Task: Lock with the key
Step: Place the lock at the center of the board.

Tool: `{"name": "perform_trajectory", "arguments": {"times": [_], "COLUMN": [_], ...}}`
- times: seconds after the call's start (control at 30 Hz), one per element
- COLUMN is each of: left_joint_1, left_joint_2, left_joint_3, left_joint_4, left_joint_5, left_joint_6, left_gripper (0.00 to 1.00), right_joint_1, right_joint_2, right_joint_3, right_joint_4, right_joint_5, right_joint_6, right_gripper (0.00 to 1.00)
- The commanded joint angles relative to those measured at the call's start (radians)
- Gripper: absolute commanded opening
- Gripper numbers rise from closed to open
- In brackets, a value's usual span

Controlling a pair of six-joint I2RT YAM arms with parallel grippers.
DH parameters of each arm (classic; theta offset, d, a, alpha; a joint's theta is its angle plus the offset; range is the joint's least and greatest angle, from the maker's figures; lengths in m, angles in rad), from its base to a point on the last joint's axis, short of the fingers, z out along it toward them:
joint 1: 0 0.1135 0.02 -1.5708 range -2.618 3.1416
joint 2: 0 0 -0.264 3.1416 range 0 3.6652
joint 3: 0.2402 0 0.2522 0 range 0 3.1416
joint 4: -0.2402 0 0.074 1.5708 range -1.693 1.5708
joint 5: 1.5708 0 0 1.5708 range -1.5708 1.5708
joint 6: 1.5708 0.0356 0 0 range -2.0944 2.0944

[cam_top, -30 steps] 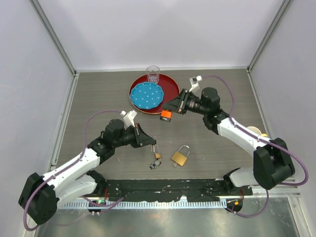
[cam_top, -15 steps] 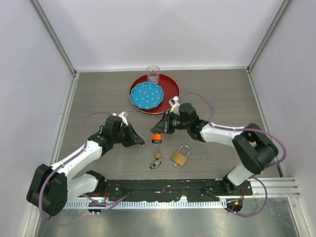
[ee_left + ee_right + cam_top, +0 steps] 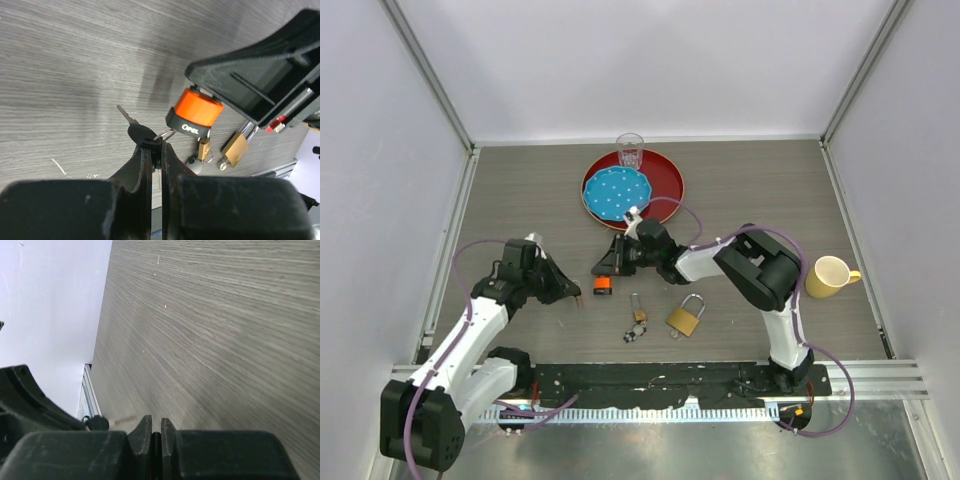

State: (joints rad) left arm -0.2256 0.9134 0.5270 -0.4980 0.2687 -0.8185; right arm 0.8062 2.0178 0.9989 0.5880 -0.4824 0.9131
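An orange padlock [image 3: 603, 286] [image 3: 195, 112] hangs from my right gripper [image 3: 609, 270], which is shut on its top. In the right wrist view the closed fingertips [image 3: 145, 425] hide the lock. My left gripper [image 3: 577, 294] [image 3: 155, 146] is shut on the black head of a key [image 3: 141, 135]. The key's blade points up and to the left, and its ring lies against the lock's lower edge. The key is beside the lock, not in it. That same key [image 3: 99, 423] shows at the lower left of the right wrist view.
A brass padlock [image 3: 684, 319] and a smaller one with keys [image 3: 638, 317] lie near the front. A red tray [image 3: 665, 178] at the back holds a blue plate [image 3: 615, 193] and a glass [image 3: 630, 150]. A yellow mug [image 3: 828, 277] stands at the right.
My right arm has swung left and toward the front, carrying the orange padlock close to the key. The left arm drew back to the left with the key.
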Motion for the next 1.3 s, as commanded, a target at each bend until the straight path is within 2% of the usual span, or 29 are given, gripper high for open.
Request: {"name": "perform_trajectory", "arguments": {"times": [0.0,0.23,0.4,0.53,0.67,1.07,1.27], "left_joint_1": [0.006,0.006,0.006,0.006,0.006,0.006,0.006], "left_joint_2": [-0.018,-0.001,0.053,0.094,0.123,0.249,0.331], "left_joint_3": [0.019,-0.007,0.017,0.04,0.064,0.12,0.165], "left_joint_4": [-0.04,0.001,-0.01,-0.016,-0.027,0.035,0.073], "left_joint_5": [0.013,0.041,0.014,-0.012,-0.039,-0.048,-0.036], "left_joint_6": [0.028,0.031,0.067,0.094,0.116,0.168,0.194], "left_gripper": [0.0,0.0,0.0,0.0,0.0,0.0,0.0], "right_joint_1": [0.028,0.03,0.031,0.031,0.03,0.028,0.027], "right_joint_2": [0.065,0.151,0.185,0.167,0.133,0.027,0.048], "right_joint_3": [0.087,0.129,0.119,0.098,0.086,0.118,0.19], "right_joint_4": [0.165,0.144,0.125,0.095,0.027,-0.266,-0.33], "right_joint_5": [0.041,0.093,0.079,0.096,0.123,0.245,0.193], "right_joint_6": [0.064,0.073,0.07,0.053,-0.002,-0.158,-0.203], "right_gripper": [0.02,0.03,0.18,0.4,0.5,0.63,0.66]}}
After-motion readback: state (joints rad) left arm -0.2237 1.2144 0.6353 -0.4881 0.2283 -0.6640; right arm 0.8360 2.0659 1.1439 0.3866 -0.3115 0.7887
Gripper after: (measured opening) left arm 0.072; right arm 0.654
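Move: My right hand holds the orange lock by its shackle. The spot on the board where the lock will rest is about 2 cm to this hand's left, 3 cm nearer me and 5 cm below. From this hand, the small brass padlock is some 8 cm right and 9 cm back, the big brass padlock about 18 cm right and 11 cm back, and the red plate roughly 18 cm ahead and 6 cm right. From my left hand, holding the key, the resting spot is about 5 cm right, 1 cm ahead and 6 cm lower. With my right hand I carry the orange lock left and down, about 3 cm each way, to the board. There I spread the fingers wide off the shackle, then ease the hand back to the right about 2 cm, edging slightly forward and up. My left hand, still pinching the key, sinks about 3 cm beside the lock, then moves some 2 cm forward, tilting slightly. ##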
